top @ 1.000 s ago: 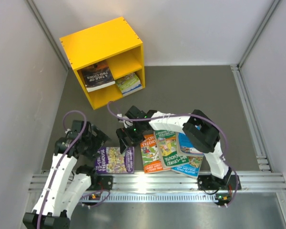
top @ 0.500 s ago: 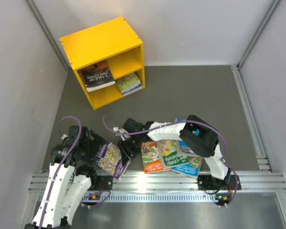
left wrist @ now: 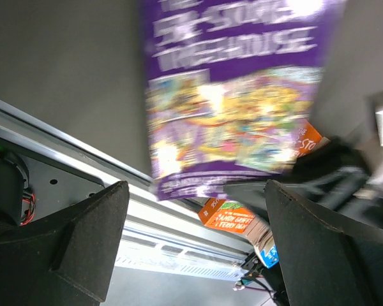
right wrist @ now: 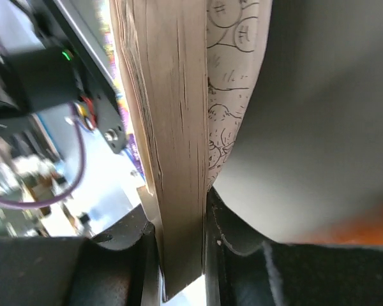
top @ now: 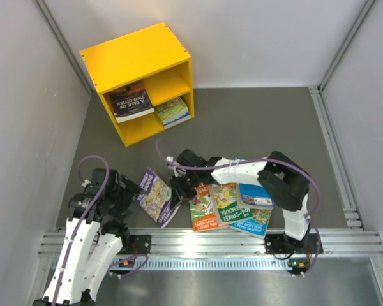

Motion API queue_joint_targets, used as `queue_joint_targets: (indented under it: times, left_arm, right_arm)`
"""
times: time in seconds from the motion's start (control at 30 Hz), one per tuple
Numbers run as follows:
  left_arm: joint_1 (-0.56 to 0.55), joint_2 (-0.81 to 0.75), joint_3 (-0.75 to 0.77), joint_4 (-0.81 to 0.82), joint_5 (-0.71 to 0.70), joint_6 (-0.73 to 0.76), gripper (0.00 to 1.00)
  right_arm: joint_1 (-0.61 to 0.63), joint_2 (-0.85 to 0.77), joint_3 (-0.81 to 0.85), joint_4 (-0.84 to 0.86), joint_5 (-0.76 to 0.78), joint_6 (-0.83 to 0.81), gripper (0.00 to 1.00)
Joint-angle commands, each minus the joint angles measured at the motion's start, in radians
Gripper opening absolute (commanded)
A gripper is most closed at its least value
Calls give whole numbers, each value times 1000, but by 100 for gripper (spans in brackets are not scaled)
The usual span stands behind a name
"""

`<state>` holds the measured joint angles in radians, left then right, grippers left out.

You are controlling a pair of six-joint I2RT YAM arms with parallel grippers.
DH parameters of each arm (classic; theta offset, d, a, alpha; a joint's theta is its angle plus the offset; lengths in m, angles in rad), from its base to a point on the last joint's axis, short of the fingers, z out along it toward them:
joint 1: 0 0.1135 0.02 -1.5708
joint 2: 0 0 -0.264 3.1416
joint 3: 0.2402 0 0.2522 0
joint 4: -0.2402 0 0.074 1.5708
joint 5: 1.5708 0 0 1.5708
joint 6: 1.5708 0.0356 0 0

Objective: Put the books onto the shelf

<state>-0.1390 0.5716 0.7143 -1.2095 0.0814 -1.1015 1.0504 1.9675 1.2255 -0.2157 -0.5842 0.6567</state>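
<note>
A purple book (top: 154,196) stands tilted on edge off the floor, with my right gripper (top: 177,190) shut on its right edge. In the right wrist view the book's page block (right wrist: 175,127) is pinched between the jaws of the right gripper (right wrist: 182,255). My left gripper (top: 127,191) is open just left of the book; its wrist view shows the purple cover (left wrist: 233,95) ahead of the left gripper (left wrist: 191,245), whose fingers (left wrist: 83,242) hold nothing. Orange (top: 202,208), green (top: 225,203) and blue (top: 255,207) books lie flat side by side. The yellow shelf (top: 134,54) holds a dark book (top: 130,102) and a green book (top: 172,111).
An aluminium rail (top: 210,245) runs along the near edge under both arm bases. White walls close in the grey floor (top: 255,127) on the left, back and right. The right arm's forearm (top: 242,169) reaches leftward over the flat books.
The purple book went from lying flat to standing tilted on edge. My right gripper closed on its right edge. The left arm drew back to the left.
</note>
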Motion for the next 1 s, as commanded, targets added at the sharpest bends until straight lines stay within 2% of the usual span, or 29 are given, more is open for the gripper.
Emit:
queue_joint_targets:
  times: [0.0,0.23,0.47,0.7,0.97]
  left_arm:
    - [-2,2,33,27,0,17,92]
    - [-2,42,68,80,8,57,92]
    - [-2,76,82,102,14,100,92]
    - [-2,83,86,113,11,124,92]
    - [-2,94,99,111,-11,157,92]
  right_arm:
    - [-107,-188,3,38,27,61,0]
    - [-291,-302,40,4,3,109,0]
    - [-414,-164,245,-47,-26,135,0]
    - [-461,-32,385,-48,-28,192,0]
    - [-472,8,402,16,-31,257,0]
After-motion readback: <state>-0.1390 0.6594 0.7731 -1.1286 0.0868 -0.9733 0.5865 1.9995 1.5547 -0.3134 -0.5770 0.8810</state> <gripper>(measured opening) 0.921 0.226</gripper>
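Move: Ahead of the right hand, which already pinches the purple Treehouse book by its right-hand edge, the stack of books in the shelf's lower compartment lies roughly 34 cm out, dead in line and about level. A Tale of Two Cities rests on the board above, about 33 cm ahead, 15 cm left and 12 cm higher; the orange book lies 12 cm to the hand's right, 3 cm lower. From the left hand the stack is some 33 cm ahead, 15 cm right, 8 cm down. Swinging the pinched purple book away from the near edge towards the lower compartment, the right hand sweeps about 24 cm forward, climbing nearly 14 cm and drifting right early on, then sinks some 4 cm as it slows before the shelf. The wrist turns about 35 degrees clockwise on the way, fingers staying shut on the book; the empty left hand, still open, eases slightly forward and up. ##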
